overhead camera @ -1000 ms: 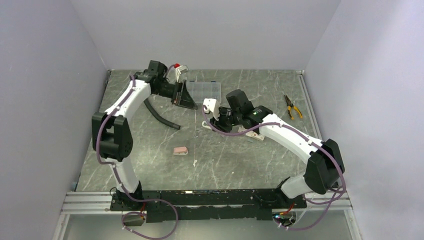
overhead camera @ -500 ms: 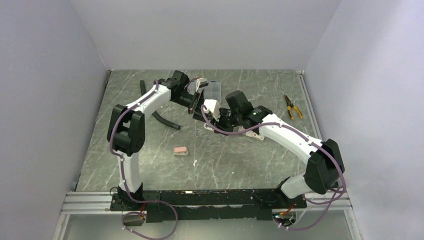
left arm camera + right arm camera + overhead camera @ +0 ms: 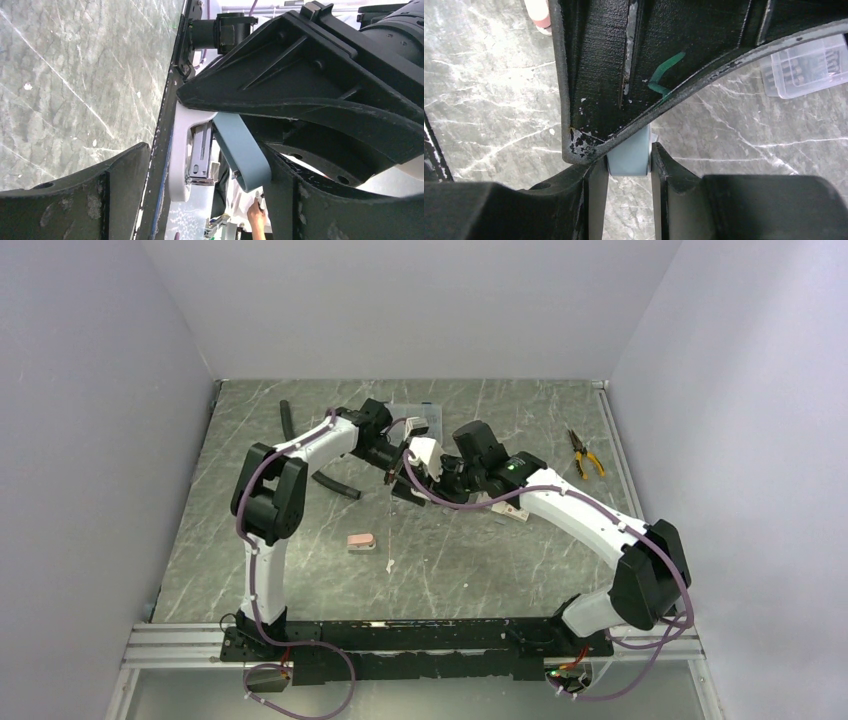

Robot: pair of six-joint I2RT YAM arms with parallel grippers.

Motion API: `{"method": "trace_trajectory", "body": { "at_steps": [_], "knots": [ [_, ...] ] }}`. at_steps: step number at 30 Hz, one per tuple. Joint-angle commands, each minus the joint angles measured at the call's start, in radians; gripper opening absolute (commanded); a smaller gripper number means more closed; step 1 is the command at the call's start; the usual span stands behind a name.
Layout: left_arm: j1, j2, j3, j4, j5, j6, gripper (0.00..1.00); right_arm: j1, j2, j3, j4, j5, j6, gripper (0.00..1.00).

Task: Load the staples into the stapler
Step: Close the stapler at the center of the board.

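Note:
My right gripper (image 3: 428,476) holds a small stapler (image 3: 419,451) up above the middle of the table. The stapler (image 3: 200,150) hangs open, with a white base, a blue-grey top arm and a bare metal magazine between them. In the right wrist view my gripper (image 3: 629,162) is shut on the stapler's blue-grey arm (image 3: 626,159). My left gripper (image 3: 206,167) has its jaws open wide on either side of the stapler, touching neither side. One left finger (image 3: 614,60) crosses above the right gripper. I cannot make out the staples in any view.
A clear plastic box (image 3: 415,418) lies behind the grippers. A black hose (image 3: 335,485) lies to the left, and a pink mini stapler (image 3: 360,541) sits nearer the front. A white carton with a red mark (image 3: 510,510) is under the right arm, and pliers (image 3: 585,452) are at the far right.
The left arm swung from the back left to the stapler held by the right gripper, and its jaws narrowed slightly. The right arm stayed still.

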Motion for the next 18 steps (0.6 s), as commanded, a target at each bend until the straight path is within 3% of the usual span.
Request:
{"method": "trace_trajectory", "body": {
  "at_steps": [1,8,13,17,18],
  "knots": [
    [-0.012,-0.001,0.012,-0.012,0.043,0.021,0.80,-0.001,-0.045,-0.017,0.065,0.018,-0.010,0.00],
    [-0.025,0.009,0.016,-0.007,0.083,0.018,0.60,-0.001,-0.035,-0.025,0.069,0.024,-0.019,0.00],
    [-0.025,0.012,0.007,0.006,0.092,0.008,0.39,-0.001,-0.031,-0.031,0.076,0.031,-0.023,0.00],
    [-0.028,0.022,0.011,0.002,0.090,0.005,0.05,0.000,-0.025,-0.023,0.066,0.029,-0.023,0.00],
    [-0.030,0.022,0.007,0.002,0.086,0.005,0.03,0.001,-0.025,-0.022,0.068,0.029,-0.022,0.00]
  ]
}}
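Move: The blue-and-white stapler sits between the left hand's open fingers, its middle about 2 cm to the right and 1 cm back. From the left hand, the pink stapler lies some 12 cm left and 7 cm back, the clear box about 20 cm ahead and 3 cm left, both roughly 14 cm below. The right hand still grips the blue-and-white stapler, whose middle is about 3 cm to its left and level with it. Staying within about 1 cm, the left hand closes its fingers, squeezing the stapler's halves together while the right holds. ##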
